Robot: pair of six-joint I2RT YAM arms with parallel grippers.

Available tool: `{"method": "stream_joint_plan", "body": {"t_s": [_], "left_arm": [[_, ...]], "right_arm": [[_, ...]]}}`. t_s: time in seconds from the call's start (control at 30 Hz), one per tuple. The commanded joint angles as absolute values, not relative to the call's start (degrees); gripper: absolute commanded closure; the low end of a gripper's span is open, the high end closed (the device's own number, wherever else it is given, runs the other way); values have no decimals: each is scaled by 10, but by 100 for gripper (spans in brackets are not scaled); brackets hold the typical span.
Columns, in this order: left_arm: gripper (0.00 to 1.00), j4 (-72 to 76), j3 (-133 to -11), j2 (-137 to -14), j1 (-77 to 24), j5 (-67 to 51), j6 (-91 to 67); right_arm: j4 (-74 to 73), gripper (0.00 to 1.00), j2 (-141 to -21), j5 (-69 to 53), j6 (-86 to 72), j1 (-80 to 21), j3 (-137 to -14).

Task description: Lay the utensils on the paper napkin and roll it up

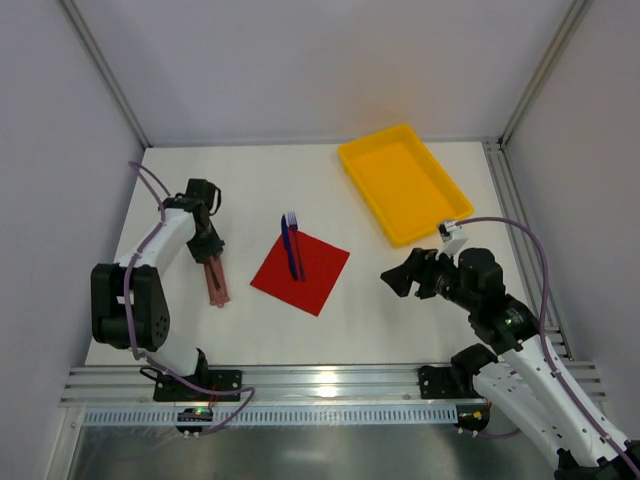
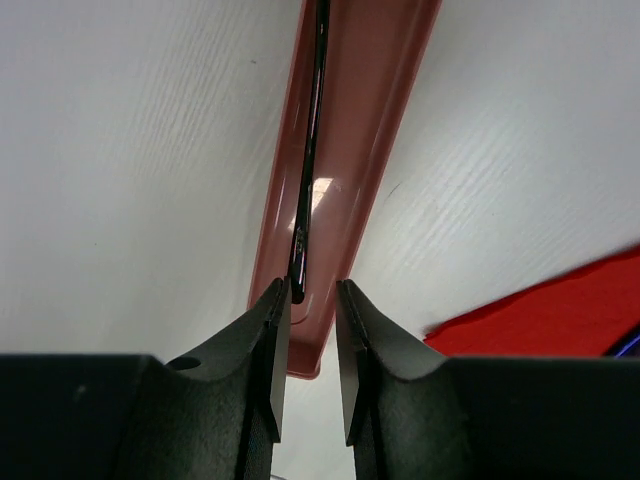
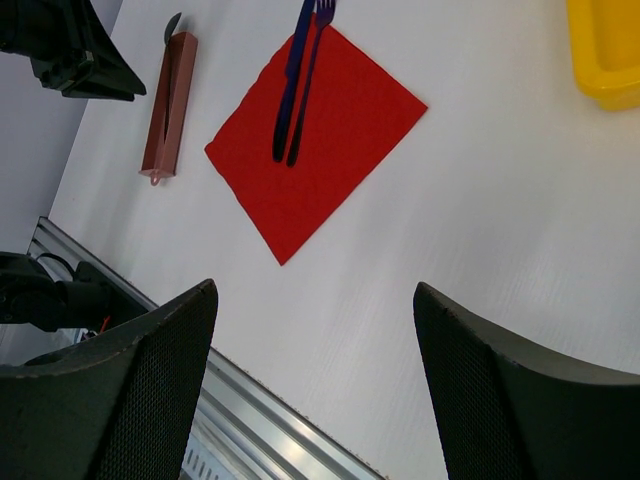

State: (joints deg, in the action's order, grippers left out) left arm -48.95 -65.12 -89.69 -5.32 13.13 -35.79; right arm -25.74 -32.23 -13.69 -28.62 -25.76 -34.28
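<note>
The red paper napkin [image 1: 305, 268] [image 3: 330, 140] lies mid-table, one corner toward the near edge. Blue-purple utensils [image 1: 291, 245] [image 3: 292, 95] rest side by side on its far-left part, heads sticking past the edge. A black utensil [image 2: 310, 160] lies inside a narrow brownish-red holder [image 1: 217, 284] [image 2: 365, 130] to the napkin's left. My left gripper [image 1: 211, 262] [image 2: 313, 290] hovers over the holder's end, open by a narrow gap; the black handle's tip sits at the left finger's inner edge, not pinched. My right gripper [image 1: 391, 280] [image 3: 315, 295] is wide open, empty, to the napkin's right.
A yellow tray [image 1: 400, 185] [image 3: 605, 50] stands at the back right. An aluminium rail [image 1: 330, 385] runs along the near table edge. White walls close in the left, back and right sides.
</note>
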Motion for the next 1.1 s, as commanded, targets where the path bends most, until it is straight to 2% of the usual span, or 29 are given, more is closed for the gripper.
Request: {"method": "stream_joint_plan", "body": {"t_s": [0.0, 0.4, 0.57, 1.07], "left_arm": [[71, -447, -643, -887, -43, 142, -332], [72, -405, -641, -949, -26, 111, -309], [73, -419, -657, -994, -24, 134, -308], [74, -381, -635, -1017, -23, 136, -308]], "right_arm": [[-240, 20, -318, -148, -282, -259, -358], [-242, 20, -312, -141, -276, -259, -359], [-246, 20, -312, -139, -272, -260, -360], [-258, 20, -309, -115, -246, -259, -357]]}}
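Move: The middle of the black spoon, lying in the pink box, is about 4 cm ahead of my left hand, 2 cm to its left and 7 cm below. The box's own middle is about 1 cm ahead and 1 cm left. The knife lies some 20 cm to the right and 4 cm ahead, the fork 2 cm beyond it to the right, the napkin's middle about 23 cm right and 2 cm back. From my right hand the spoon is roughly 47 cm left, 15 cm ahead and 18 cm below. I sink my left hand about 6 cm into the pink box over the spoon's handle, easing barely 2 cm forward and a little left on the way, with the fingers still slightly apart and pointing down. The wrist tips only some 5 degrees. I slow as the fingertips come down on either side of the handle, and I don't close them yet. ##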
